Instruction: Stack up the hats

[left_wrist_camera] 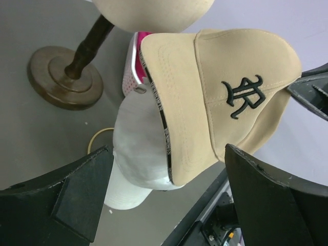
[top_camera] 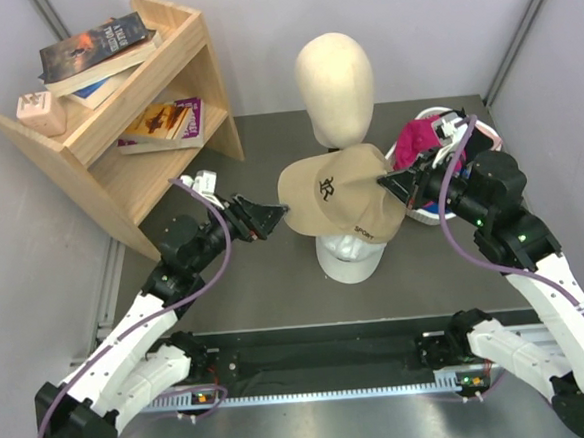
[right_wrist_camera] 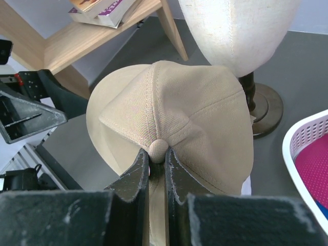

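My right gripper [top_camera: 385, 182] [right_wrist_camera: 156, 159] is shut on the crown of a tan cap [top_camera: 336, 201] [right_wrist_camera: 179, 113] with a black emblem, pinching the fabric just below its top button. The tan cap [left_wrist_camera: 230, 92] hangs over a white cap [top_camera: 350, 260] [left_wrist_camera: 138, 148] that rests on the table, covering most of it. My left gripper [top_camera: 277, 218] [left_wrist_camera: 166, 154] is open at the tan cap's brim on the left, its fingers either side of the brim's edge without touching it. A magenta hat [top_camera: 422, 138] [right_wrist_camera: 312, 169] lies in the basket.
A cream mannequin head [top_camera: 334, 81] on a dark round base [left_wrist_camera: 64, 77] stands just behind the caps. The white slatted basket [top_camera: 427, 217] [right_wrist_camera: 302, 138] sits at the right. A wooden shelf [top_camera: 125, 120] with books is at the back left.
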Available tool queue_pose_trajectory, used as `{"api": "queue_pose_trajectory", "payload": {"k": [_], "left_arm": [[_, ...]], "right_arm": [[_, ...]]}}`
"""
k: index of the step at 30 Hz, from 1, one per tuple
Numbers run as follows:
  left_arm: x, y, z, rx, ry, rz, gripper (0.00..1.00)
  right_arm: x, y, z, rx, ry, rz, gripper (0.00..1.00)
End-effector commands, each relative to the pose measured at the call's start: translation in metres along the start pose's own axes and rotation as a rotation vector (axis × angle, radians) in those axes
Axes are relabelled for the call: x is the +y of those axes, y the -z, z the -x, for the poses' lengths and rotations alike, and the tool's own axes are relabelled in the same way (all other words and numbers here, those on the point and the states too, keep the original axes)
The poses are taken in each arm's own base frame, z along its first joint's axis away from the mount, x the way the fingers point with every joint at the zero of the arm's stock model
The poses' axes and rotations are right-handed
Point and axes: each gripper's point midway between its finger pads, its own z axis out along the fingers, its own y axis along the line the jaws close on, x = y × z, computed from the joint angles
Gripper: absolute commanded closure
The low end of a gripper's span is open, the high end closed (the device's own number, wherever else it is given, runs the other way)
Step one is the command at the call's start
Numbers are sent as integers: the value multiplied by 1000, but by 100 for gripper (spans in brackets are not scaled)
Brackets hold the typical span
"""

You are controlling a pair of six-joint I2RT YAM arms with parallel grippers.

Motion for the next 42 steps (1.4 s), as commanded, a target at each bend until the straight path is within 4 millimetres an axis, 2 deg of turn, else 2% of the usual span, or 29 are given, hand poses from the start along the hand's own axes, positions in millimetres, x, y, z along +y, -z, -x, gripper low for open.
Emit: {"api": "queue_pose_trajectory", "payload": {"k": [1, 3, 8, 12, 13, 15, 16, 18, 19, 24, 26, 27, 29, 30, 33, 36, 42], "left_arm": [[-27, -7, 14, -48, 1, -138, 9], [-30, -12, 14, -49, 11, -159, 18], [-24, -24, 10, -41, 20, -161, 27], [-20, -29, 7, -40, 33, -160, 40], [-18, -30, 7, -43, 35, -152, 49], [-11, -30, 7, -55, 36, -124, 58], [-7, -30, 5, -49, 39, -105, 68], [1, -30, 4, -61, 44, -68, 76], [6, -29, 1, -60, 46, -51, 85], [21, -26, -7, -57, 69, 6, 98], [27, -25, -9, -57, 71, 28, 100], [33, -24, -13, -42, 78, 56, 100], [41, -21, -16, -46, 83, 94, 100], [47, -19, -19, -41, 88, 114, 100], [55, -13, -25, -49, 97, 141, 100], [63, -7, -30, -52, 106, 173, 100], [77, -6, -50, -7, 144, 196, 100]], "right_arm": [[12, 0, 18, -64, 28, 39, 100], [12, -2, 17, -57, 27, 40, 100], [13, -4, 16, -48, 31, 45, 100], [13, -7, 12, -29, 32, 43, 100], [14, -8, 11, -27, 34, 46, 100], [12, -10, 9, -20, 33, 37, 100], [12, -11, 7, -17, 33, 37, 100], [10, -13, 4, -10, 29, 26, 100], [10, -14, 1, -4, 29, 27, 100], [8, -19, -6, 14, 26, 18, 99], [10, -19, -8, 17, 26, 21, 91], [9, -19, -9, 16, 25, 15, 80], [8, -17, -9, 13, 21, 8, 65], [6, -17, -8, 8, 20, -6, 52], [-1, -15, -8, -6, 12, -47, 33], [-5, -15, -11, -5, 8, -64, 27], [-16, -22, -20, 6, -2, -101, 22]]}}
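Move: The tan hat's brim stands open to the left hand, about 2 cm ahead of it and 5 cm to its right at much the same height; the white hat is about 13 cm to that hand's right, 1 cm back and 7 cm below. The right hand, still holding the tan hat by its top button, has the white hat about 5 cm back, 6 cm left and 12 cm below. From it the mannequin head is roughly 12 cm ahead, 8 cm left and 6 cm higher, the basket 8 cm ahead, 14 cm right and 22 cm below. The tan hat's brim edge is pinched by the left hand, which slips a few centimetres forward and right, shuts on it, then draws it down about 5 cm and slightly back left, its fingers tipping down a little. Meanwhile the right hand lowers the crown some 3 cm towards the white hat, then opens and lets go of the fabric by the button, staying just above it. ##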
